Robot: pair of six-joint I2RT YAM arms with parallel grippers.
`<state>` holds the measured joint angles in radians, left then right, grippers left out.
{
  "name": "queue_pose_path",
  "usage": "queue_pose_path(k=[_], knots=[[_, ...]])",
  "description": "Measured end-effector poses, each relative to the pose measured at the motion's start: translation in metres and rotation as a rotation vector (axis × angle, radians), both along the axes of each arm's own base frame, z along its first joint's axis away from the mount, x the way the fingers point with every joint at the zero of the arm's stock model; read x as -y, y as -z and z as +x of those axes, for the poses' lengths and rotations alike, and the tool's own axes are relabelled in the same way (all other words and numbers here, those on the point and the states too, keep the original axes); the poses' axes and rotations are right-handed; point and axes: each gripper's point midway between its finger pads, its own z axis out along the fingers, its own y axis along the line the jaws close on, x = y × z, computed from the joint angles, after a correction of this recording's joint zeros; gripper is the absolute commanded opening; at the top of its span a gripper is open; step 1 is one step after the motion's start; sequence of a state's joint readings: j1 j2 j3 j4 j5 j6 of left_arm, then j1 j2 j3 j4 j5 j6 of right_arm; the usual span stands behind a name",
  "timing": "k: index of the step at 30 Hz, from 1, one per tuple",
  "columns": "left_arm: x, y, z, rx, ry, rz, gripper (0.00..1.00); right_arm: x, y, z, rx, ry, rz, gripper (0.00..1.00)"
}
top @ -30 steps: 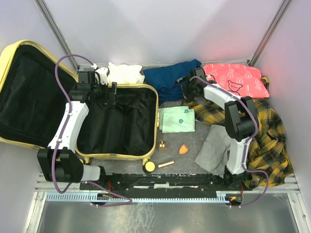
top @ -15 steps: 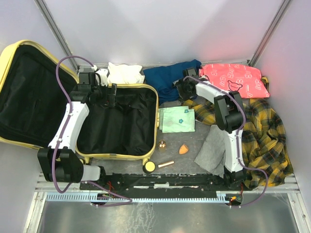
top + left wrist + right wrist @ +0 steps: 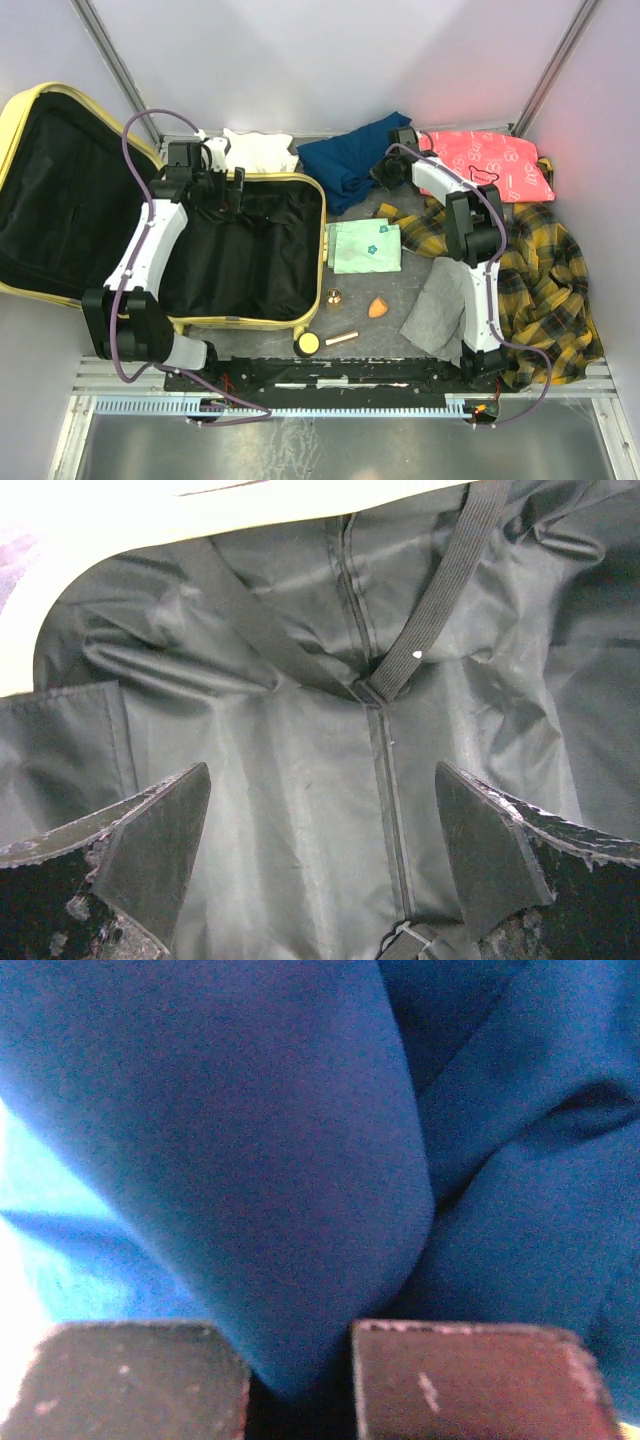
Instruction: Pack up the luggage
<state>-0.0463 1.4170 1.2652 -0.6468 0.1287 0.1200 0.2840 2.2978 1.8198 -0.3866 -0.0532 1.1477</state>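
Note:
The luggage [image 3: 323, 250] lies open at the left, pale yellow shell with black lining [image 3: 300, 740], its lid flat against the left wall. My left gripper [image 3: 232, 190] hangs over the back of the lined base, open and holding nothing [image 3: 322, 780]. A dark blue garment [image 3: 345, 160] lies bunched behind the luggage's right corner. My right gripper [image 3: 385, 172] is at the garment's right edge, shut on a fold of the blue fabric [image 3: 250, 1140], which bulges out from between the fingertips [image 3: 300, 1345].
A white cloth [image 3: 258, 150] sits behind the luggage. A pink printed bag [image 3: 490, 165], a yellow plaid shirt [image 3: 545, 270] and a grey cloth [image 3: 440, 305] fill the right side. A green packet [image 3: 366, 247], a gold bottle [image 3: 334, 297], an orange sponge [image 3: 377, 307] and a yellow disc [image 3: 307, 343] lie mid-table.
My right gripper went from open to shut on the blue garment and moved slightly lower. The left arm barely shifted and its gripper stayed open.

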Motion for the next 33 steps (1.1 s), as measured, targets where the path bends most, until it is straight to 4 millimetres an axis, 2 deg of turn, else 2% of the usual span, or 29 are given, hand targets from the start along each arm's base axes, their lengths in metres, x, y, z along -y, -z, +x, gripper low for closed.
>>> queue_pose_path(k=[5,13,16,19,23,25,29,33], knots=[[0.017,-0.004,0.014,0.02,0.044,-0.009,0.99,0.014,-0.012,-0.003,0.001,-0.138,-0.017,0.01],[0.059,-0.006,0.033,0.044,0.141,-0.013,0.99,0.037,-0.075,-0.002,0.107,-0.438,-0.104,0.01],[0.079,-0.008,0.039,0.054,0.182,-0.016,0.99,0.048,-0.088,-0.009,0.128,-0.545,-0.142,0.01],[0.106,-0.015,0.047,0.072,0.225,-0.033,0.99,0.066,-0.087,-0.024,0.103,-0.646,-0.18,0.01],[0.143,-0.025,0.06,0.099,0.275,-0.058,0.99,0.101,-0.084,-0.047,0.052,-0.774,-0.236,0.01],[0.164,-0.03,0.071,0.118,0.293,-0.077,1.0,0.116,-0.082,-0.052,0.038,-0.804,-0.259,0.01],[0.204,-0.027,0.093,0.125,0.308,-0.128,1.0,0.139,-0.074,-0.06,0.018,-0.878,-0.334,0.01],[0.249,-0.008,0.123,0.101,0.292,-0.207,0.97,0.151,-0.067,-0.06,0.014,-0.935,-0.408,0.01]])
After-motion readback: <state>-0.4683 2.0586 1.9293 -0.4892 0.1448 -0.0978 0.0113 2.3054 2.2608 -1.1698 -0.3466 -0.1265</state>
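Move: The right hand already pinches the blue cloth near its right edge; the cloth's middle lies about 6 cm left and 4 cm ahead. The pink cloth is some 25 cm to this hand's right and 3 cm ahead, the green cloth 18 cm back and 4 cm left. From the left hand, the blue cloth is roughly 20 cm ahead, 27 cm right and 16 cm below; the white cloth is 22 cm ahead, 4 cm right. Right hand sweeps still-pinched blue cloth 15 cm right, twisting counter-clockwise; open left reaches 25 cm right towards blue cloth. ##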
